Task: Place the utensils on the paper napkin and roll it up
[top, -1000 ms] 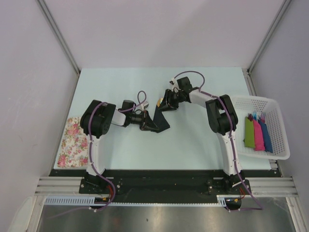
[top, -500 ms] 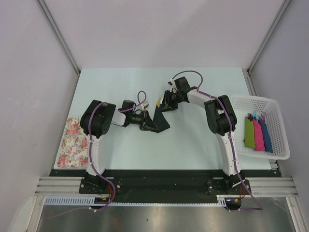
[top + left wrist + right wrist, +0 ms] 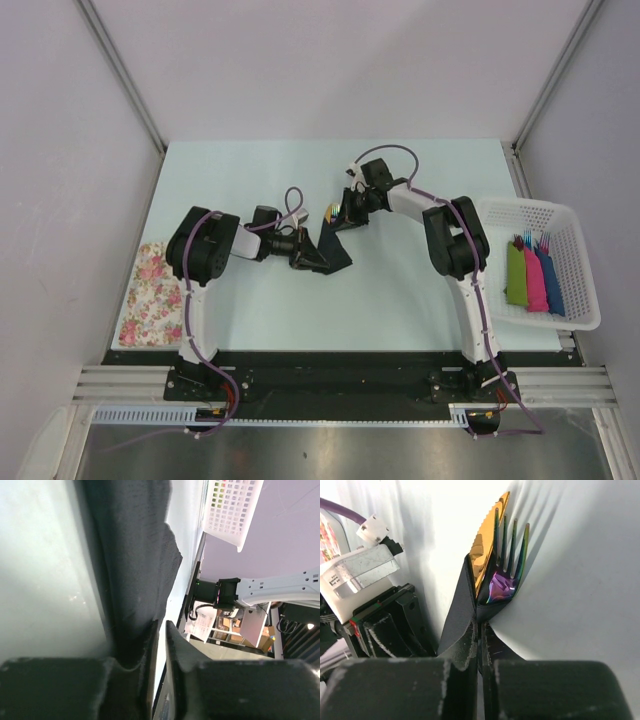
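The black paper napkin (image 3: 328,248) lies folded at mid-table, wrapped around the utensils. A gold knife (image 3: 483,555) and an iridescent fork (image 3: 506,580) stick out of its far end, their tips (image 3: 330,211) just visible from above. My right gripper (image 3: 481,626) (image 3: 342,218) is shut on the napkin's edge (image 3: 465,610) just behind the fork. My left gripper (image 3: 161,626) (image 3: 300,260) is at the napkin's near left corner. Its jaws stand a thin slit apart with nothing in the slit. The napkin (image 3: 135,555) lies against the outer side of one finger (image 3: 150,645).
A white basket (image 3: 560,215) at the right table edge holds green, pink and blue bundles (image 3: 533,275) with fork tips showing. A floral cloth (image 3: 152,292) lies at the near left. Grey walls enclose the table on three sides.
The right gripper has shut on the napkin's edge at the utensils' end. The left arm and the napkin have hardly moved.
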`<act>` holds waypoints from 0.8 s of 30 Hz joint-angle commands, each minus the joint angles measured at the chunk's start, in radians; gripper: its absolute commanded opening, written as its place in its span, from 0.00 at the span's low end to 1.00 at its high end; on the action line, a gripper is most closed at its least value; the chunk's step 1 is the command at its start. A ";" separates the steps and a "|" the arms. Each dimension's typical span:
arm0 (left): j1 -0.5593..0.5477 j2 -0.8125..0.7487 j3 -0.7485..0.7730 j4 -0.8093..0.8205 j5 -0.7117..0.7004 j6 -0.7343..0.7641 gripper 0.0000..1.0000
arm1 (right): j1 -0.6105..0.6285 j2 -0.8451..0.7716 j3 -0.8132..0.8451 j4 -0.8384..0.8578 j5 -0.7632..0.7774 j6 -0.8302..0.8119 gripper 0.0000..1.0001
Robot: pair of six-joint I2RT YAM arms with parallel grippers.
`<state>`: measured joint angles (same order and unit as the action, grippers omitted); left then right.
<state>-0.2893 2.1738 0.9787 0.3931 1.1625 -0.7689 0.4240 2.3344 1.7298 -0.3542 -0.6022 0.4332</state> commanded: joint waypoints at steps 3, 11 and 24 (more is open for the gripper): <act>0.021 -0.055 0.046 -0.046 -0.146 0.046 0.35 | 0.001 0.033 0.068 -0.036 0.002 -0.085 0.00; 0.067 -0.173 0.123 -0.128 -0.181 0.100 0.62 | -0.010 -0.003 0.047 -0.009 0.018 -0.099 0.00; 0.173 -0.322 0.233 -0.362 -0.366 0.304 1.00 | -0.014 -0.087 0.002 0.133 -0.091 -0.042 0.00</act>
<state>-0.1341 1.9129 1.1469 0.1371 0.8776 -0.5800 0.4164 2.3371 1.7359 -0.3107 -0.6559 0.3744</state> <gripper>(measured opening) 0.986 0.009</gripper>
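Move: The left fingers are at the near end of the rolled napkin, whose middle lies about 6 cm ahead and 2 cm to the right. The fork tines stand roughly 15 cm ahead and 3 cm right, the knife tip just left of them. From the right hand, already pinching the napkin's neck, its middle is some 6 cm back and 2 cm left; the tines are 3 cm ahead and 1 cm left, the knife tip 3 cm ahead and 3 cm left. Left hand comes free of the napkin, opening wide, about 11 cm forward, rising and swinging left; right keeps pinching. ##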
